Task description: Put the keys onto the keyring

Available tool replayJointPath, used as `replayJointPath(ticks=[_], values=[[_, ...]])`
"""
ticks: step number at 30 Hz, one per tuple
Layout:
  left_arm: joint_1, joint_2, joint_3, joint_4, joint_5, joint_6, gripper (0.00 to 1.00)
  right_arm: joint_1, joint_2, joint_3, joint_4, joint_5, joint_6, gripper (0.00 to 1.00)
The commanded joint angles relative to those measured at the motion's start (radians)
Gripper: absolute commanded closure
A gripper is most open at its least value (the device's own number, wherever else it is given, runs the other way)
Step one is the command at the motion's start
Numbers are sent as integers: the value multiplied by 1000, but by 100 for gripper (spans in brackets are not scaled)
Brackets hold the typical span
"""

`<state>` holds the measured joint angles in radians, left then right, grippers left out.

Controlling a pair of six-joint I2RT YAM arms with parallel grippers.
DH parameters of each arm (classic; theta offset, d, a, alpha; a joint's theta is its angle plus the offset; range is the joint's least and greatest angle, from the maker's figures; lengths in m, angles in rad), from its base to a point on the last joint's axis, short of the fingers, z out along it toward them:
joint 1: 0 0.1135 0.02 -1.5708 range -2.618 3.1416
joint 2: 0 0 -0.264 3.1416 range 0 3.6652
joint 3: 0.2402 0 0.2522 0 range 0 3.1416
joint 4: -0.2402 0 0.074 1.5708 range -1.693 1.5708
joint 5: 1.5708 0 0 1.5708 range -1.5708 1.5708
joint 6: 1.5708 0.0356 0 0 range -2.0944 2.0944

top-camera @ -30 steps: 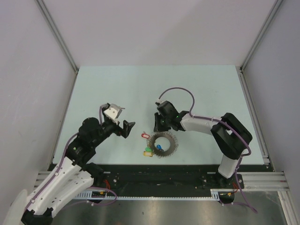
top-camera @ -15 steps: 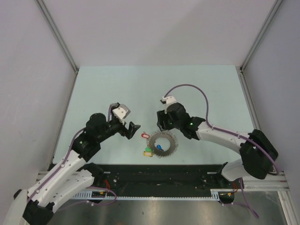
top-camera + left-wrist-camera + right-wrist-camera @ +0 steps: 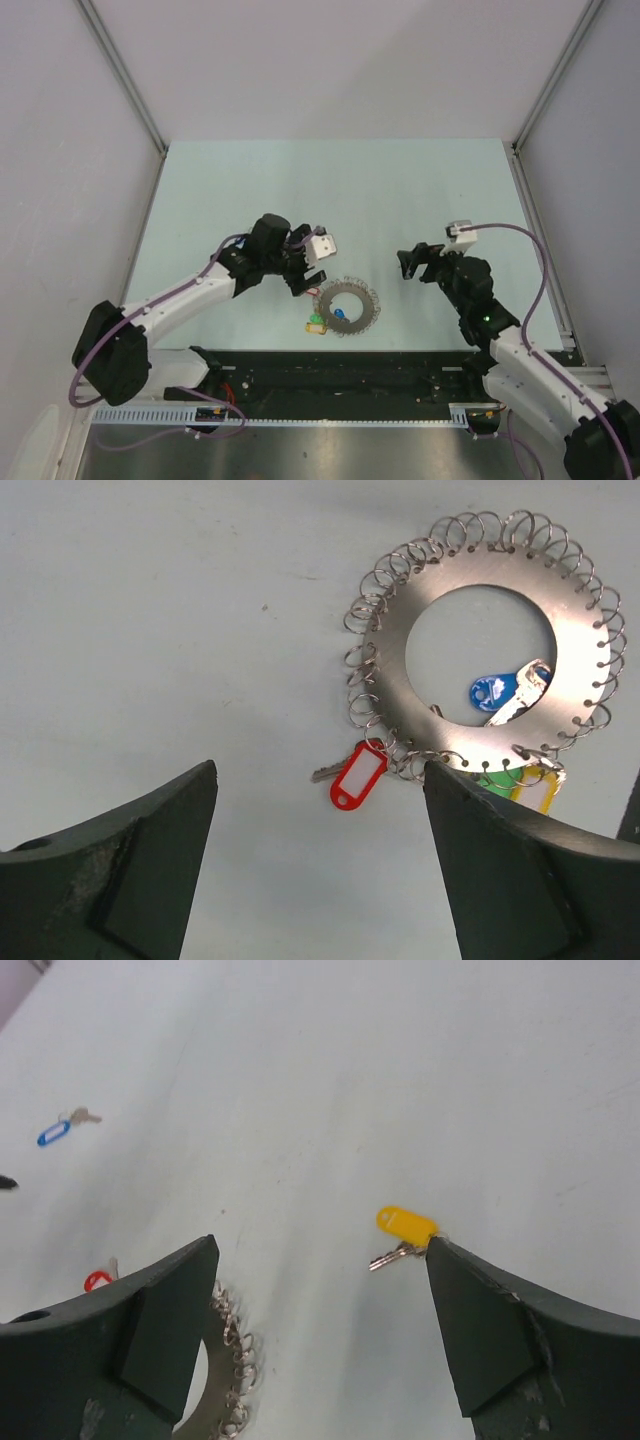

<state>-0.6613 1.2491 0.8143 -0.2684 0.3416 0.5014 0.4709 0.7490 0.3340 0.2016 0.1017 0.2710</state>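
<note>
The keyring [image 3: 364,301], a grey metal disc fringed with small wire rings, lies flat near the table's front. It also fills the upper right of the left wrist view [image 3: 400,640]. A red-tagged key [image 3: 358,774], green and yellow tags [image 3: 530,784] hang on its edge, and a blue-tagged key [image 3: 495,691] lies in its hole. My left gripper [image 3: 310,272] [image 3: 320,780] stands open just left of the ring, above the red tag. My right gripper [image 3: 410,262] [image 3: 322,1242] is open and empty, right of the ring. Loose keys show in the right wrist view: a yellow-tagged one [image 3: 405,1225] by the right fingertip and a blue-tagged one [image 3: 55,1132] far left.
The pale green table [image 3: 300,190] is boxed in by grey walls with aluminium rails on the left [image 3: 150,205] and right [image 3: 535,215]. A black rail [image 3: 340,370] runs along the near edge between the arm bases.
My right gripper has opened and pulled back to the right, away from the keyring's upper left. The left arm has swung in to the ring's left edge, staying open.
</note>
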Motion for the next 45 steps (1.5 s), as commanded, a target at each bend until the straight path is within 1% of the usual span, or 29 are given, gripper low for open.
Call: replayJointPath(ticks=[1, 3, 5, 7, 8, 9, 10, 12, 17, 18, 21, 22, 27, 28, 33, 38, 45], values=[[-9, 78, 54, 12, 103, 219, 12, -64, -167, -59, 75, 53, 42, 9], [-11, 122, 78, 8, 135, 271, 17, -83, -229, -76, 53, 55, 45, 9], [-12, 189, 101, -12, 171, 308, 26, -100, -244, -78, 36, 52, 43, 10], [-12, 260, 146, -29, 183, 330, 28, -107, -246, -78, 35, 46, 43, 10], [-15, 283, 161, -50, 192, 348, 33, -109, -241, -78, 36, 43, 43, 11], [-17, 305, 195, -63, 197, 359, 35, -110, -231, -78, 38, 36, 45, 11], [-18, 346, 209, -84, 201, 370, 42, -113, -223, -78, 39, 33, 46, 11], [-24, 381, 250, -107, 205, 382, 45, -117, -209, -76, 44, 26, 45, 11], [-38, 444, 290, -146, 189, 410, 49, -127, -200, -73, 42, 12, 48, 12], [-40, 450, 290, -149, 194, 410, 52, -129, -198, -73, 44, 7, 48, 12], [-47, 470, 302, -166, 177, 416, 55, -133, -192, -73, 47, -5, 51, 12], [-52, 473, 304, -173, 171, 420, 58, -135, -189, -73, 47, -8, 50, 12], [-67, 495, 313, -173, 151, 420, 60, -141, -180, -73, 53, -22, 51, 12], [-70, 500, 316, -176, 143, 420, 62, -140, -177, -73, 53, -23, 53, 12], [-80, 523, 327, -178, 122, 422, 63, -146, -168, -73, 53, -26, 56, 13], [-84, 535, 335, -181, 112, 422, 72, -149, -160, -73, 56, -33, 57, 13], [-87, 546, 338, -187, 108, 420, 73, -149, -152, -73, 61, -42, 60, 13]])
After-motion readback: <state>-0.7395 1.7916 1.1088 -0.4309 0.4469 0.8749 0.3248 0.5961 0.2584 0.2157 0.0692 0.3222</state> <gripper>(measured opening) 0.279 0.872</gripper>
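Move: The keyring, a flat plate rimmed with wire loops, lies with its middle about 11 cm right of the left hand, 5 cm back and 12 cm below; the rim loops nearest that hand are straight right, about 5 cm. The red key is 2 cm back and 2 cm right, the blue one 8 cm back and 10 cm right, inside the hole. From the right hand, the keyring's middle is some 15 cm left, 9 cm back, 15 cm down. Onto the keyring's forward-left rim loops the left hand sinks about 10 cm, shifting some 5 cm right and turning about 25 degrees clockwise with its left side rising. Its wide-open fingers close to a narrow gap at the loops; a grip can't be made out. The empty right hand draws off 4 cm further right, rising about 3 cm, then easing most of that back down, still open. ##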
